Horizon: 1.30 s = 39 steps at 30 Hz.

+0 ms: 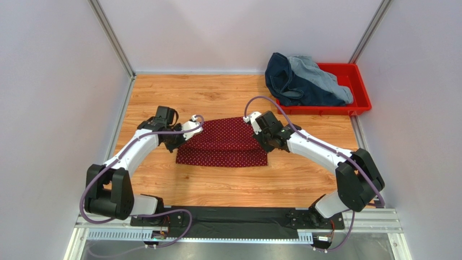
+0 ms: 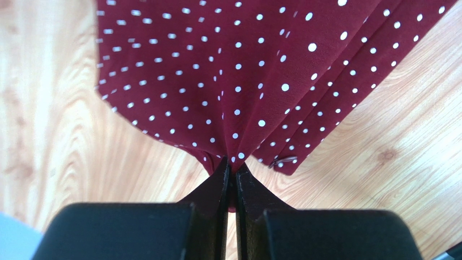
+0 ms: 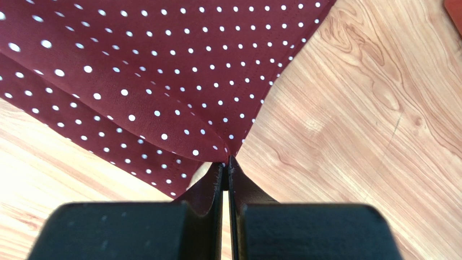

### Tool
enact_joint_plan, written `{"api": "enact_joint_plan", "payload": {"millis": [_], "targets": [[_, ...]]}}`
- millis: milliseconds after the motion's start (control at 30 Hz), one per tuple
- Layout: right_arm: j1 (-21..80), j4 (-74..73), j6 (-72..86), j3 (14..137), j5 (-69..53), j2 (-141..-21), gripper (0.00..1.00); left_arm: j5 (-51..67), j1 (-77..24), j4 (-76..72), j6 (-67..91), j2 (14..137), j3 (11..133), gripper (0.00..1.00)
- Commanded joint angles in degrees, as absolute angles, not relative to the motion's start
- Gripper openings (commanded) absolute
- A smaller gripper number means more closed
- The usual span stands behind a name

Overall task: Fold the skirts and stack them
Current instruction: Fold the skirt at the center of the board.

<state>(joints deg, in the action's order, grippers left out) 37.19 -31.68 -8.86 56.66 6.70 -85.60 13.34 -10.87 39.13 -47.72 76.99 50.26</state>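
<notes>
A dark red skirt with white dots [image 1: 225, 142] lies partly folded in the middle of the wooden table. My left gripper [image 1: 187, 132] is shut on its left edge; the left wrist view shows the cloth [image 2: 238, 81] bunched between the pinched tips [image 2: 232, 164]. Partway down the skirt's right edge my right gripper [image 1: 259, 130] is shut on the cloth [image 3: 162, 76], gathered at the tips [image 3: 226, 161]. The dark navy skirt [image 1: 290, 81] and the light blue-grey skirt [image 1: 320, 76] lie heaped together at the back right.
A red plastic tray [image 1: 358, 95] at the back right corner holds the two denim skirts, the navy one spilling over its left rim. Grey walls close in the table on the left, back and right. Bare wood [image 1: 228, 184] lies in front of the red skirt.
</notes>
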Motion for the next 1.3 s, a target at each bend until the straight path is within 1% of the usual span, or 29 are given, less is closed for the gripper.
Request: {"api": "enact_joint_plan", "payload": {"millis": [0,167,300,400,467,567,733,800,833,867,900,933,967,1000,1033,1067,1100,1133,1233,1267], "targets": [[37.3,-34.9,-9.8,61.3,10.4,-82.9,0.00,12.2,-10.8,41.3,-48.7,73.5,54.5,0.09],[37.3,-39.8,-12.2,65.7,12.5,-79.7,0.00,12.0,-10.8,43.9,-49.7,69.8,58.4,0.09],[37.6,-41.2,-10.6,65.0,9.4,-76.5,0.00,11.9,-10.8,44.9,-49.7,67.4,59.2,0.09],[38.1,-41.0,-8.1,60.7,7.1,-75.3,0.00,13.2,-10.8,45.5,-50.9,66.4,55.7,0.09],[38.3,-39.9,-6.7,56.5,5.5,-75.8,0.00,12.9,-10.8,44.5,-52.4,66.4,51.3,0.09],[38.4,-35.8,-4.4,51.5,3.2,-77.0,0.00,12.7,-11.0,42.1,-52.9,68.1,46.3,0.10],[38.7,-32.3,-2.3,49.6,1.2,-80.4,0.01,11.0,-11.1,37.9,-52.8,72.8,43.1,0.11],[38.6,-31.7,-2.5,49.1,1.8,-80.8,0.04,11.2,-11.1,37.5,-52.8,73.8,42.7,0.14],[38.7,-31.7,-2.6,49.0,2.6,-80.6,0.09,11.6,-11.1,37.6,-52.6,73.8,42.6,0.15],[38.7,-31.9,-2.5,48.8,2.7,-80.4,0.16,11.9,-11.1,37.7,-52.6,73.8,42.5,0.18],[38.7,-32.0,-2.5,48.6,2.7,-80.2,0.25,12.5,-11.1,38.0,-52.7,73.3,42.4,0.27],[38.7,-32.3,-2.6,48.6,1.5,-79.3,0.34,12.9,-11.1,39.4,-53.2,73.0,42.5,0.34],[38.8,-32.7,-2.6,48.7,1.0,-78.8,0.47,14.1,-11.1,40.4,-53.7,72.6,42.7,0.41],[39.0,-34.3,-2.5,49.1,1.0,-78.1,0.51,14.9,-11.1,42.1,-54.3,71.6,43.0,0.53],[39.3,-35.4,-2.5,49.4,-0.9,-76.6,0.55,15.8,-11.1,46.2,-54.9,71.0,44.1,0.55],[39.5,-36.6,-3.0,50.4,-1.3,-75.2,0.59,16.7,-11.1,48.2,-56.1,70.4,44.7,0.65],[40.2,-39.3,-3.5,51.0,-1.5,-74.0,0.60,18.5,-11.1,50.2,-56.4,68.9,45.4,0.69],[40.3,-40.2,-3.8,51.5,-2.2,-72.5,0.60,19.4,-11.1,54.5,-57.0,68.2,47.0,0.75],[40.3,-39.6,-4.9,53.1,-7.3,-65.3,0.61,24.5,-11.1,63.0,-59.9,66.4,51.3,0.75],[40.3,-37.9,-4.5,52.7,-8.9,-62.8,0.62,27.0,-11.1,63.5,-59.6,66.2,52.2,0.75]]}}
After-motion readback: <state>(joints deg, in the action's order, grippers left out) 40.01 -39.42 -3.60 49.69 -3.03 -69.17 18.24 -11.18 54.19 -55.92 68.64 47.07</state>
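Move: Each hand already pinches one corner of the skirt's upper layer, about 4 cm above the board. The lower layer's near corners, where these go, lie some 5 cm back and 4 cm below the left hand, and about 6 cm back, 1 cm right and 4 cm below the right. The skirt's far edge has its middle 13 cm ahead and 14 cm left of the right hand; the red bin stands roughly 27 cm ahead and 22 cm right. Keeping their pinch on the upper layer's corners, both hands flick them up about 8 cm, then swing down and back some 5 cm from the start, onto the near corners. Low over the board the fingers open wide and let go, and the hands draw back another 2–3 cm and rise off the cloth. ##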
